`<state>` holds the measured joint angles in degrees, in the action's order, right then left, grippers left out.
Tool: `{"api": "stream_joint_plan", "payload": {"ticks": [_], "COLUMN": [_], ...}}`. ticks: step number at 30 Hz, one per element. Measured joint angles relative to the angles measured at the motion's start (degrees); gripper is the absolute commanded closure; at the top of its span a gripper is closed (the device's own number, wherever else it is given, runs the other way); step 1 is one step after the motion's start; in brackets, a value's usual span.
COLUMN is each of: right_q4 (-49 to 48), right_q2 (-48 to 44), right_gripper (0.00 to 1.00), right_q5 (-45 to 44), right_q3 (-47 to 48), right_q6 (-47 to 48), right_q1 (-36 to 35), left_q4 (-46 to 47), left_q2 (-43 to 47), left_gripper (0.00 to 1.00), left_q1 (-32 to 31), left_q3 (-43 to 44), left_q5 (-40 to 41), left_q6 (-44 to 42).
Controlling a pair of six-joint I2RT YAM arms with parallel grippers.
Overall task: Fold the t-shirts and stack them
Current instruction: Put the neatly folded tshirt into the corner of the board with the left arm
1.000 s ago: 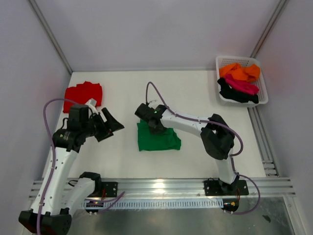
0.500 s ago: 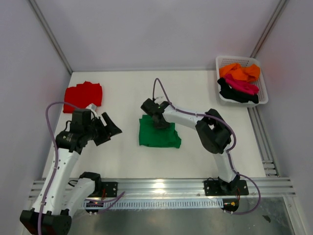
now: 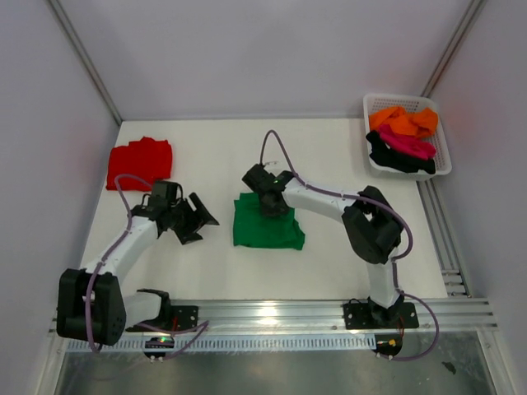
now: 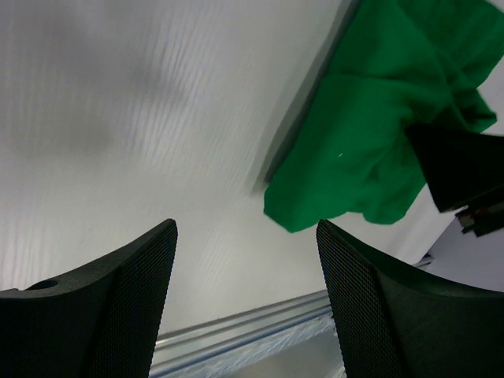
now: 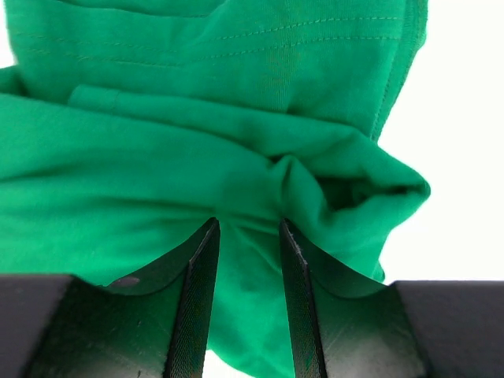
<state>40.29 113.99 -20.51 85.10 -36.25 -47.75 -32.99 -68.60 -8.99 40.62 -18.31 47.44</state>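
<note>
A bright green t-shirt (image 3: 268, 226) lies folded at mid-table. My right gripper (image 3: 268, 201) is at its far edge, part open over the green t-shirt (image 5: 236, 157), with nothing gripped between its fingers (image 5: 197, 268). My left gripper (image 3: 198, 225) hovers open just left of the shirt with nothing in it. In the left wrist view the green t-shirt (image 4: 370, 134) lies ahead to the right of its wide-apart fingers (image 4: 142, 291). A red t-shirt (image 3: 140, 162) lies folded at the far left.
A white mesh basket (image 3: 445, 169) at the far right holds orange (image 3: 403, 121), magenta (image 3: 409, 145) and black (image 3: 397, 157) t-shirts. The table's metal rail (image 3: 272, 311) runs along the near edge, and walls close in on both sides.
My left arm has lowered and swung its open gripper right, closer to the green t-shirt. My right gripper has shifted slightly back and right, with nothing in it.
</note>
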Motion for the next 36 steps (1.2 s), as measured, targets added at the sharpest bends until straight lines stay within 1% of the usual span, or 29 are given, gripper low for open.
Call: {"api": "stream_joint_plan", "payload": {"ticks": [4,7,10,11,18,23,28,33,36], "right_q4": [0.0,0.0,0.3,0.6,2.4,2.8,3.5,4.4,4.9], "right_q2": [-2.8,-4.1,-5.3,-5.7,-9.3,-11.3,-11.3,-11.2,-10.6], "right_gripper": [0.59,0.59,0.59,0.59,0.59,0.59,0.59,0.59,0.59], "right_q5": [0.4,0.4,0.3,0.3,0.0,-0.3,-1.4,-2.0,-2.1], "right_q3": [-0.9,-1.0,-1.0,-1.0,-0.3,1.4,2.2,2.8,3.7], "right_q6": [0.0,0.0,0.0,0.0,0.1,0.2,0.4,0.4,0.3], "right_q1": [-0.1,-0.1,-0.1,-0.1,-0.1,-0.1,-0.1,-0.1,-0.1], "left_q4": [9.2,16.4,21.6,23.3,34.2,38.8,41.7,41.7,39.5], "left_q2": [-4.6,-9.9,-16.4,-18.2,-25.0,-29.5,-31.4,-31.0,-29.8], "left_gripper": [0.26,0.26,0.27,0.27,0.27,0.28,0.28,0.29,0.29], "left_q1": [0.0,0.0,0.0,0.1,-0.9,-2.8,-6.2,-10.0,-12.3], "left_q3": [-1.2,-2.6,-3.1,-2.9,-1.2,1.4,2.6,2.7,2.7], "left_q5": [-1.4,-2.8,-4.2,-6.5,-12.2,-14.0,-13.3,-11.2,-9.7], "left_q6": [2.9,5.1,7.1,8.2,11.4,13.2,14.8,15.3,15.3]}}
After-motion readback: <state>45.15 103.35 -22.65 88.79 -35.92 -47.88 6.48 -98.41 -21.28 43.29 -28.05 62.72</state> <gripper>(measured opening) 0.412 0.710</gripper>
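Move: Ahead and to the right of the left hand lies the folded green t-shirt, its middle about 18 cm to the right, 7 cm farther out and 6 cm below. The red t-shirt in the board's far left corner is roughly 30 cm ahead of that hand and 23 cm to its left, equally low. The right hand is right over the green shirt, whose middle lies some 3 cm below it. Sweeping in low at the green t-shirt's left edge, the left hand goes right about 12 cm and forward up to 9, sinking some 5 cm early, then easing 2 cm back while still travelling right. Its wide-open fingers swing about 20 degrees to point more rightward and come against the shirt's edge, pushing it right. The right hand rises about 9 cm off the shirt, its opening unchanged. ##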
